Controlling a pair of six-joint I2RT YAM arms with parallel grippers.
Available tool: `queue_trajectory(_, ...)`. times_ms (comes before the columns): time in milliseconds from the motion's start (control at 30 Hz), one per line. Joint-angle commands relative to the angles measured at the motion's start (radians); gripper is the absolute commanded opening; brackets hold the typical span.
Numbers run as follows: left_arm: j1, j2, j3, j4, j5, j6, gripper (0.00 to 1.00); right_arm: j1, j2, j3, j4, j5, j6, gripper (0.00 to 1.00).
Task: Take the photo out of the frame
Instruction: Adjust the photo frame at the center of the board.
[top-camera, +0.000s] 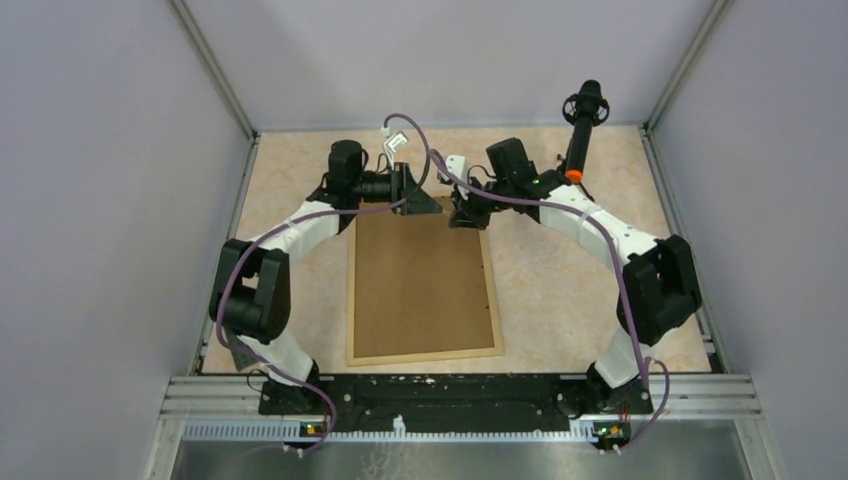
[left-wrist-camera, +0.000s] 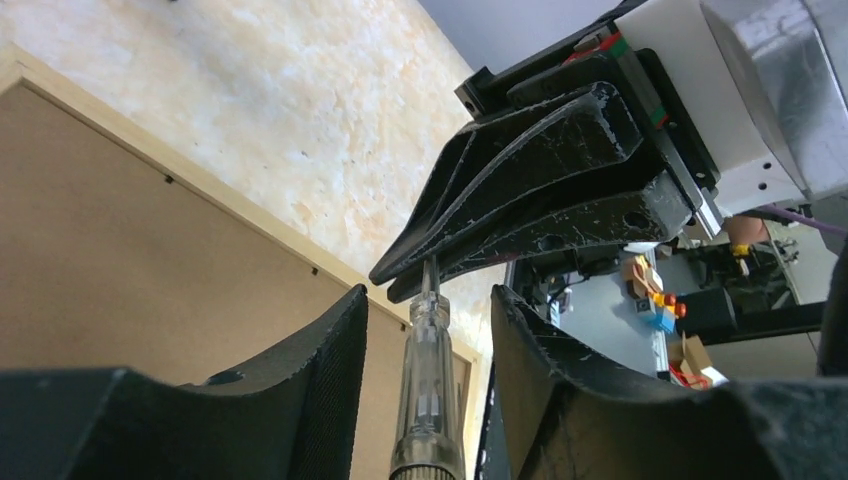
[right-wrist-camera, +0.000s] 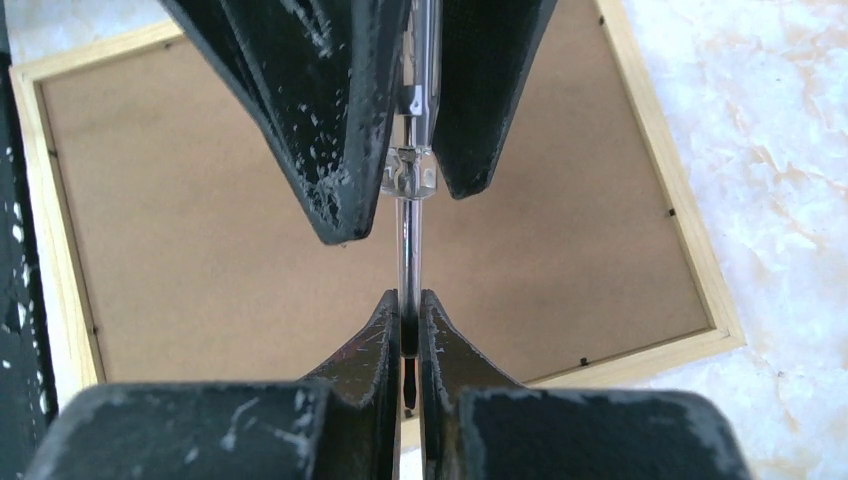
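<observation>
The frame (top-camera: 425, 354) lies back side up on the table, light wood rim around brown fibreboard (right-wrist-camera: 200, 220). The photo is hidden beneath that board. Both grippers meet above the frame's far edge around a screwdriver (left-wrist-camera: 428, 380) with a clear handle. My left gripper (left-wrist-camera: 428, 295) is open: its fingers stand on either side of the handle with a gap on each side. My right gripper (right-wrist-camera: 408, 300) is shut on the screwdriver's metal shaft (right-wrist-camera: 407, 250), whose dark tip shows between the jaws. From above, the left gripper (top-camera: 425, 195) and right gripper (top-camera: 462, 210) face each other.
A black rod-shaped device with an orange ring (top-camera: 580, 130) stands at the back right. A small white part (top-camera: 393, 140) hangs on the cable at the back centre. Grey walls close both sides. A metal rail (top-camera: 460, 395) runs along the near edge.
</observation>
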Motion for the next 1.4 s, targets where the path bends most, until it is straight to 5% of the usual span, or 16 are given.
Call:
queue_trajectory(0,-0.004,-0.019,0.046,-0.151,0.072,0.143,0.54,-0.004,-0.053,0.034,-0.089,-0.100,-0.164,0.00)
queue_trajectory(200,-0.036,0.024,0.087,-0.219,0.070,0.169,0.51,-0.004,-0.039,0.050,-0.128,-0.112,-0.193,0.00)
queue_trajectory(400,-0.058,0.040,0.067,-0.157,0.079,0.106,0.25,-0.001,-0.041,0.054,-0.143,-0.113,-0.218,0.00)
queue_trajectory(733,-0.079,0.039,0.049,-0.144,0.096,0.101,0.37,-0.002,-0.051,0.032,-0.150,-0.107,-0.230,0.00)
queue_trajectory(967,-0.096,0.048,0.042,-0.159,0.073,0.114,0.18,-0.003,-0.060,0.031,-0.144,-0.118,-0.228,0.00)
queue_trajectory(1000,-0.096,0.050,0.040,-0.158,0.071,0.108,0.13,-0.003,-0.062,0.032,-0.138,-0.112,-0.220,0.04)
queue_trajectory(1067,-0.085,0.057,0.032,-0.154,0.047,0.082,0.00,-0.010,-0.074,0.022,-0.120,-0.090,-0.183,0.33)
queue_trajectory(1167,-0.030,0.056,-0.026,-0.052,0.012,-0.030,0.00,-0.073,-0.088,-0.017,-0.115,-0.062,-0.101,0.67)
queue_trajectory(1367,0.038,0.077,-0.091,0.059,-0.059,-0.073,0.00,-0.237,-0.031,-0.102,-0.219,-0.081,-0.052,0.70)
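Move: The screwdriver lies between the left hand's half-open fingers, its middle about 2 cm to the left, while the right fingers are shut on its blade; from the right hand its middle is about 5 cm left, 1 cm ahead and 3 cm higher. The photo frame's centre is some 6 cm back and 4 cm left of the left hand, 21 cm below. From the right hand, the frame's right rail has its middle roughly 5 cm back and 8 cm right, 17 cm down. With the right fingers still pinching the screwdriver's blade, both hands ease together about 3 cm back, some 2 cm to the right and a little down over the photo frame, while the left fingers close again around the clear handle, loosening once briefly before they settle. Then the right fingers open and let go of the blade, and the right hand pulls about 4 cm off to the right and nearly 3 cm forward, out towards the frame's right rail, as the left hand, now holding the screwdriver alone, dips some 3 cm and swings left and forward. ##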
